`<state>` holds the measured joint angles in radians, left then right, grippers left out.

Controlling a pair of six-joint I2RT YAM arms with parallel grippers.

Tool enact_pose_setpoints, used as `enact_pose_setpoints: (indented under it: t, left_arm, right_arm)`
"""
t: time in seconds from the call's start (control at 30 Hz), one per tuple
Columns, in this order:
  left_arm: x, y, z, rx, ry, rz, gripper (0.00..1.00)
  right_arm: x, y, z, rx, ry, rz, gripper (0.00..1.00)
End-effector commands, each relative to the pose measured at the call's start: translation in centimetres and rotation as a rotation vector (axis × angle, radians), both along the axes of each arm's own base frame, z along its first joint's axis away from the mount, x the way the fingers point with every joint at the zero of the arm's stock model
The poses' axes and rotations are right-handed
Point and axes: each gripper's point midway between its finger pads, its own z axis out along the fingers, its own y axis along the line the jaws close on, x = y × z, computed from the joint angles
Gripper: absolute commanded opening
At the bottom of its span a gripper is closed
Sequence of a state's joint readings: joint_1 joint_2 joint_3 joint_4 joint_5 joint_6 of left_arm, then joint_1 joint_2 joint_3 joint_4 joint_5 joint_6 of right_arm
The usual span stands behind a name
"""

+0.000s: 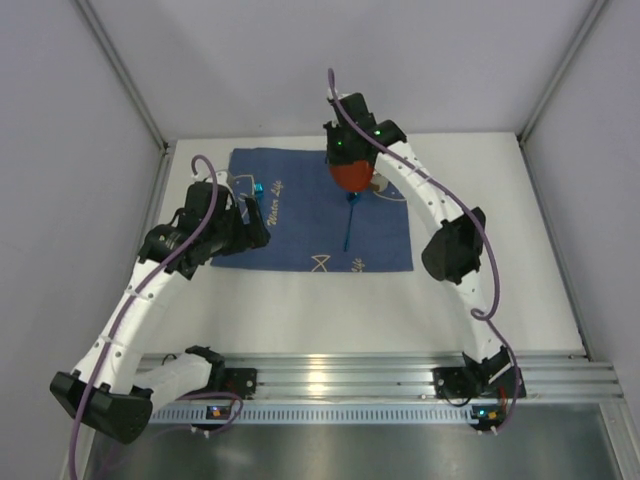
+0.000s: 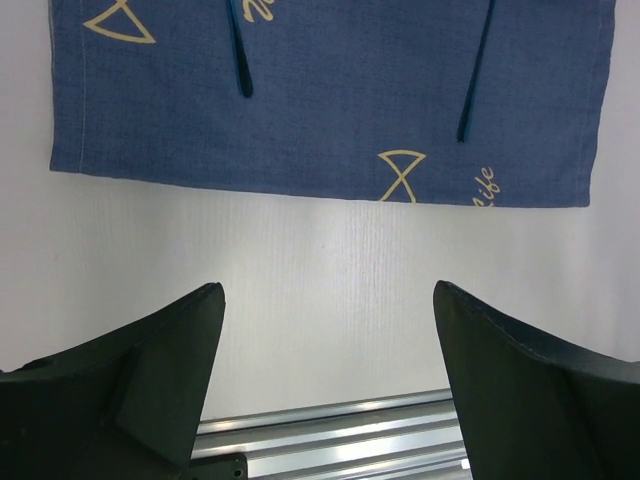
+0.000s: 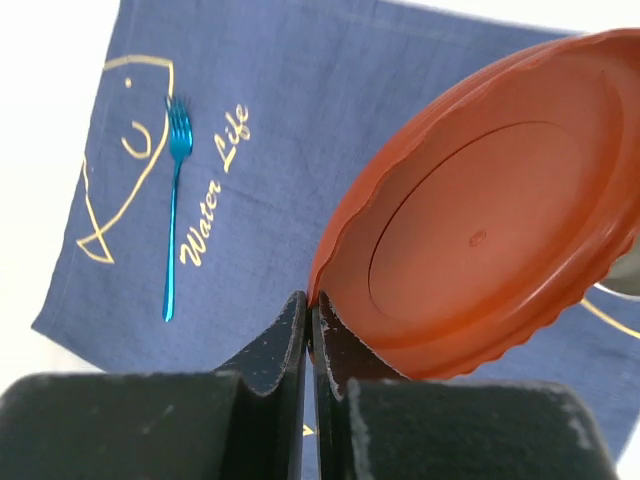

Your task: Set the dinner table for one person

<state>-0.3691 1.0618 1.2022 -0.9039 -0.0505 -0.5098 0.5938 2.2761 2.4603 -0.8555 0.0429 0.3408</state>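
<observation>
The dinner table (image 1: 300, 300) is the white tabletop, with a dark blue cloth mat (image 1: 320, 210) lying on its far half. My right gripper (image 3: 312, 298) is shut on the rim of an orange plate (image 3: 480, 230). The plate hangs tilted over the mat's far right part (image 1: 351, 176), its upper side facing the wrist camera. A blue fork (image 3: 175, 200) lies on the mat's left side. A second thin blue utensil (image 1: 347, 225) lies near the mat's middle. My left gripper (image 2: 325, 290) is open and holds nothing, over bare table (image 2: 320, 260) just in front of the mat (image 2: 330, 100).
Two blue handle ends (image 2: 240, 60) (image 2: 475, 80) show on the mat in the left wrist view. A shiny grey object (image 3: 625, 280) peeks out behind the plate. An aluminium rail (image 1: 350, 375) runs along the near edge. Grey walls close in the sides and back.
</observation>
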Motion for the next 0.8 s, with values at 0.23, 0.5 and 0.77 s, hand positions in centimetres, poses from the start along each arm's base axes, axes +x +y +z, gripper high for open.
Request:
enact_pose_setpoints:
  t: [0.23,0.5,0.77]
  left_arm:
    - [-1.4,2.5,0.8,0.080,0.041,0.092,0.91]
    - [-2.8,3.6,0.9,0.110,0.069,0.118,0.91]
    - [-3.3,3.7,0.3,0.110,0.093,0.127,0.91]
  right_arm:
    - [-2.6,9.0,-2.4,0.177,0.073,0.192,0.00]
    - [-4.7,12.3,-8.1,0.178,0.199,0.238,0.00]
    - [-5.1,13.8,-11.1,0.204,0.255,0.261,0.07]
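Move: The plate, already pinched by its left rim in the right hand, is bound for the bare stretch of mat between the fork and the spoon, about 10 cm left of that hand, 3 cm back and 22 cm below. The spoon lies some 3 cm right and 4 cm back, the fork about 24 cm left and 2 cm back, the cup 12 cm right and 11 cm ahead, all well below. From the left hand that stretch is about 21 cm ahead, 8 cm right and 23 cm down. The plate, kept in the right fingers' pinch, is lowered and carried left together, about 12 cm each way and some 5 cm back, from above the spoon towards the bare mat beside the fork. On the way the fingers tip about 15 degrees further down and swing about as much counter-clockwise. The open, empty left hand draws back and left about 4 cm, away from the setting. ##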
